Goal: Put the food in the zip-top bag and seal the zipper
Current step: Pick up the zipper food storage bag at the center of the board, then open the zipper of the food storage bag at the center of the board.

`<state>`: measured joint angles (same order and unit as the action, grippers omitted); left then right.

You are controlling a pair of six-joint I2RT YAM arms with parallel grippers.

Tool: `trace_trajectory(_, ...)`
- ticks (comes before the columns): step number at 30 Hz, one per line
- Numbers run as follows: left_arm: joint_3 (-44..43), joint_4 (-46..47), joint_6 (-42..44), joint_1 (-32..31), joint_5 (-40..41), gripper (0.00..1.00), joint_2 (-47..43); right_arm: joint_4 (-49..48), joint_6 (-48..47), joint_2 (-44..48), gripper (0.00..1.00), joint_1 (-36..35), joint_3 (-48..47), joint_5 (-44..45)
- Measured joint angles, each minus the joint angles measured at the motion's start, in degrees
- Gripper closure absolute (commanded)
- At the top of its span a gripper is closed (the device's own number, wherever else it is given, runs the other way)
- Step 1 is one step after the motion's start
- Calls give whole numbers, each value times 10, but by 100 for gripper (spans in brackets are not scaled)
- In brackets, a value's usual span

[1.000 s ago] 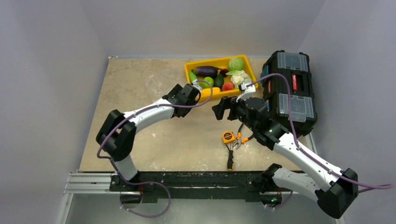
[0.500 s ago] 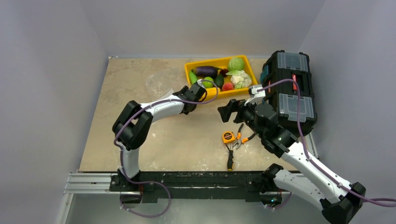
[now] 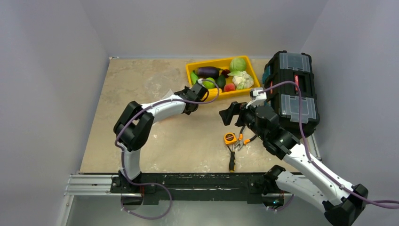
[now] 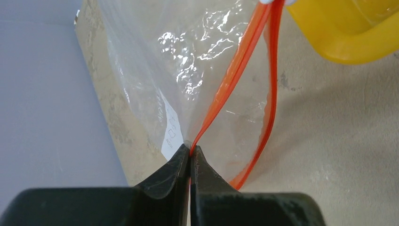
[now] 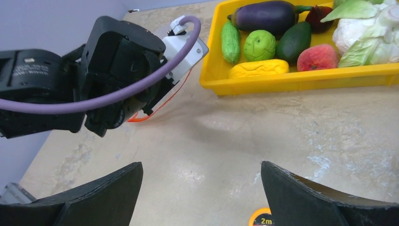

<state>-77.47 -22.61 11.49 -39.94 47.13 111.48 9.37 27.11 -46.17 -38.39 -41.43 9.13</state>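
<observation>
The clear zip-top bag [image 4: 188, 61] lies on the table left of the yellow tray [image 3: 221, 94], faint in the top view [image 3: 165, 92]. Its orange-red zipper [image 4: 235, 70] stands open in two strands. My left gripper [image 4: 190, 149] is shut on one strand at its near end; from above it sits at the tray's front-left corner [image 3: 184, 95]. The food lies in the tray: purple eggplant [image 5: 266, 16], green lime [image 5: 259, 44], white cauliflower [image 5: 357, 28], red and yellow pieces. My right gripper [image 5: 202, 165] hangs open over bare table, empty, in front of the tray [image 3: 227, 113].
A black toolbox [image 3: 291, 89] stands to the right of the tray. An orange tape measure [image 3: 230, 138] and black-and-orange pliers [image 3: 232, 157] lie on the table under the right arm. The left arm's cable loops over the tray's left end.
The left arm reached toward the bag and its jaws closed on the zipper strand. The right arm shifted a little to the right and stayed open.
</observation>
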Motion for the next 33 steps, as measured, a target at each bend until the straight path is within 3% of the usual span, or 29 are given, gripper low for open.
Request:
trace_trajectory(6,-68,-194,-103,-3,-54,100,-59,-10,15,-22,1,0,7,-35)
trace_trajectory(12,-42,-303,-207,-3,-200,100,-267,-111,77,-53,10,1,48,-106)
trace_trajectory(17,17,-314,-243,-3,-288,100,-343,-239,143,-166,17,-19,54,-164)
trace_trajectory(21,68,-302,-257,-3,-331,100,-342,-267,164,-246,22,-78,35,-157)
trace_trajectory(25,89,-289,-264,-3,-364,100,-344,-287,170,-283,34,-142,6,-117)
trace_trajectory(33,93,-271,-275,-3,-388,100,-364,-292,179,-334,42,-233,-40,12)
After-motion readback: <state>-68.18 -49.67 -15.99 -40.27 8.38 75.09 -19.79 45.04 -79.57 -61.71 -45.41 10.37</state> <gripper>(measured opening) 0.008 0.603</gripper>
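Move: The left hand already pinches one lip of the bag's zipper low over the board; the other, free lip stands about 4 cm to its right. Its way leads to bare board some 17 cm back and 2 cm right. From the right hand, empty and open, that free lip lies some 24 cm left, 13 cm ahead and 15 cm lower. The yellow tray is about 22 cm ahead of it and 4 cm left, the tape measure 5 cm back and 1 cm right, both roughly 16 cm below. Keeping its pinch on one zipper lip, the left hand draws the bag back about 17 cm, away from the tray, arching up 12 cm and sinking again to 8 cm higher, while its left side rolls down some 40 degrees. The right hand sweeps left about 20 cm, sinking and drawing back slightly and turning a little counter-clockwise; its fingers close partway as the tips come close to the free lip. ##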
